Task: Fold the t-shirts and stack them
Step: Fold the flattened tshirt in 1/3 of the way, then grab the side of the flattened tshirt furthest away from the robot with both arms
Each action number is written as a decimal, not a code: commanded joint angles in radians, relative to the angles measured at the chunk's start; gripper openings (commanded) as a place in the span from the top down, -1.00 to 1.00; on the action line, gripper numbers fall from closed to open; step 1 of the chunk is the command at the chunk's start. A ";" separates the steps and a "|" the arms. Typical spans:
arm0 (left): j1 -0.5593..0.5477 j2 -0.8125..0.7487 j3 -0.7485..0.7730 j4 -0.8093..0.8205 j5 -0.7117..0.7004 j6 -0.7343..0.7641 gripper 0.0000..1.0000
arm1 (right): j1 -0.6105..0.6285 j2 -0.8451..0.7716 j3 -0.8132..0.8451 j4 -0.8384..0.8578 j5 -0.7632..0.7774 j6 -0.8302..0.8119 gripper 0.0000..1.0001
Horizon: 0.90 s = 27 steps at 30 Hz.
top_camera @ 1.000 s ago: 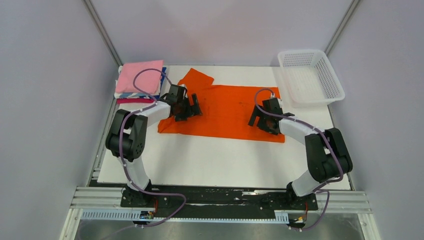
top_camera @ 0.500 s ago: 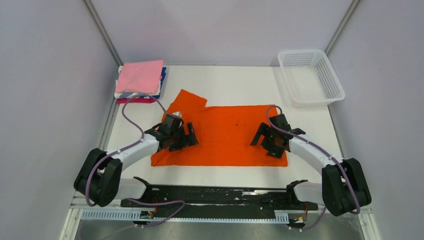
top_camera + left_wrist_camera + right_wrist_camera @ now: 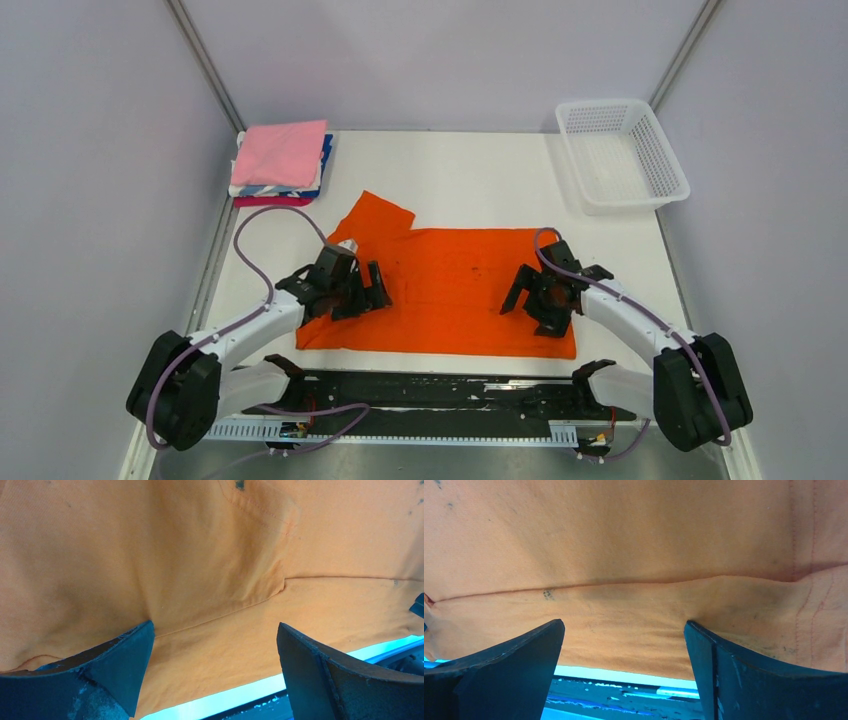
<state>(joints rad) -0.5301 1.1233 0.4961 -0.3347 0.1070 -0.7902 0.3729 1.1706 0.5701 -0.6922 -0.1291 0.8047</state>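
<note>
A bright orange t-shirt (image 3: 450,285) lies spread flat on the white table, one sleeve pointing to the far left, a long side near the front edge. My left gripper (image 3: 338,293) stands open on the shirt's left part, fingertips down on the cloth. My right gripper (image 3: 550,295) is open the same way on the right part. In the left wrist view the orange t-shirt (image 3: 200,545) fills the picture behind my wide-apart left gripper (image 3: 215,625). The right wrist view shows a fold line across the orange t-shirt (image 3: 624,540) above my right gripper (image 3: 624,622). Folded t-shirts (image 3: 282,158), pink on top, are stacked at the far left.
A white mesh basket (image 3: 622,155) stands at the far right corner of the table (image 3: 470,175). The black rail with the arm bases (image 3: 440,392) runs just below the shirt's near side. Grey walls close in both sides.
Both arms drew back toward the near edge with jaws open, and the orange t-shirt slid with them from the middle of the table to the front.
</note>
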 commanded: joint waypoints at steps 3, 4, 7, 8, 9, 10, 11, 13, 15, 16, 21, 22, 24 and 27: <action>-0.010 -0.097 -0.035 -0.116 0.013 -0.041 -1.00 | 0.012 -0.044 -0.017 -0.063 0.014 0.016 -1.00; -0.009 -0.105 -0.028 -0.120 0.017 -0.040 -1.00 | 0.012 -0.060 -0.010 -0.060 0.022 0.010 -1.00; -0.009 -0.139 0.005 -0.129 0.023 -0.031 -1.00 | 0.012 -0.110 0.021 -0.030 0.042 -0.024 -1.00; -0.010 -0.144 0.026 -0.126 0.019 -0.026 -1.00 | 0.012 -0.126 0.034 -0.014 0.043 -0.041 -1.00; -0.010 -0.152 0.055 -0.125 0.017 -0.012 -1.00 | 0.013 -0.139 0.052 0.001 0.041 -0.055 -1.00; -0.010 -0.154 0.073 -0.130 0.003 -0.004 -1.00 | 0.012 -0.150 0.069 0.016 0.039 -0.070 -1.00; -0.009 -0.153 0.112 -0.133 -0.007 0.011 -1.00 | 0.012 -0.160 0.085 0.031 0.045 -0.084 -1.00; -0.009 -0.137 0.183 -0.151 -0.068 0.024 -1.00 | 0.012 -0.178 0.116 0.063 0.077 -0.103 -1.00; -0.009 -0.100 0.258 -0.170 -0.146 0.046 -1.00 | 0.011 -0.185 0.146 0.092 0.121 -0.117 -1.00; -0.007 -0.081 0.286 -0.192 -0.211 0.053 -1.00 | 0.011 -0.186 0.158 0.104 0.145 -0.121 -1.00; 0.043 0.148 0.553 -0.248 -0.390 0.118 -1.00 | 0.011 -0.112 0.230 0.127 0.244 -0.161 -1.00; 0.055 0.221 0.588 -0.248 -0.389 0.138 -1.00 | 0.010 -0.099 0.243 0.133 0.250 -0.168 -1.00; 0.091 0.346 0.726 -0.249 -0.391 0.176 -1.00 | 0.008 -0.077 0.254 0.148 0.254 -0.191 -1.00; 0.152 0.520 0.899 -0.319 -0.408 0.209 -1.00 | 0.001 -0.047 0.271 0.158 0.267 -0.219 -1.00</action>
<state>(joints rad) -0.4412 1.4708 1.2186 -0.5751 -0.2222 -0.6632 0.3790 1.0943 0.7895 -0.5858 0.0826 0.6510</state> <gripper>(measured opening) 0.998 0.998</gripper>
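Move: The hands rest, fingers wide open, on the orange t-shirt's folded near third. The far sleeve's middle lies about 19 cm ahead of the left hand, 4 cm to its right and a couple of centimetres below; the stack of folded shirts is some 31 cm ahead and 16 cm to its left. The right hand has the shirt's far right corner about 18 cm ahead and 4 cm to its right; the white basket stands roughly 35 cm ahead, 18 cm to its right. Both hands finish dragging the t-shirt towards the base, the left by another 2 cm and the right by barely half a centimetre, then lift off the folded flap with fingers still wide open. They swing up and forward over the shirt, the left rising about 13 cm and ending some 16 cm ahead, close above the far sleeve, the right rising 9 cm and reaching 10 cm towards the far right corner, its fingers tilting up to point more forward by nearly 30 degrees, the left's by rather less. ##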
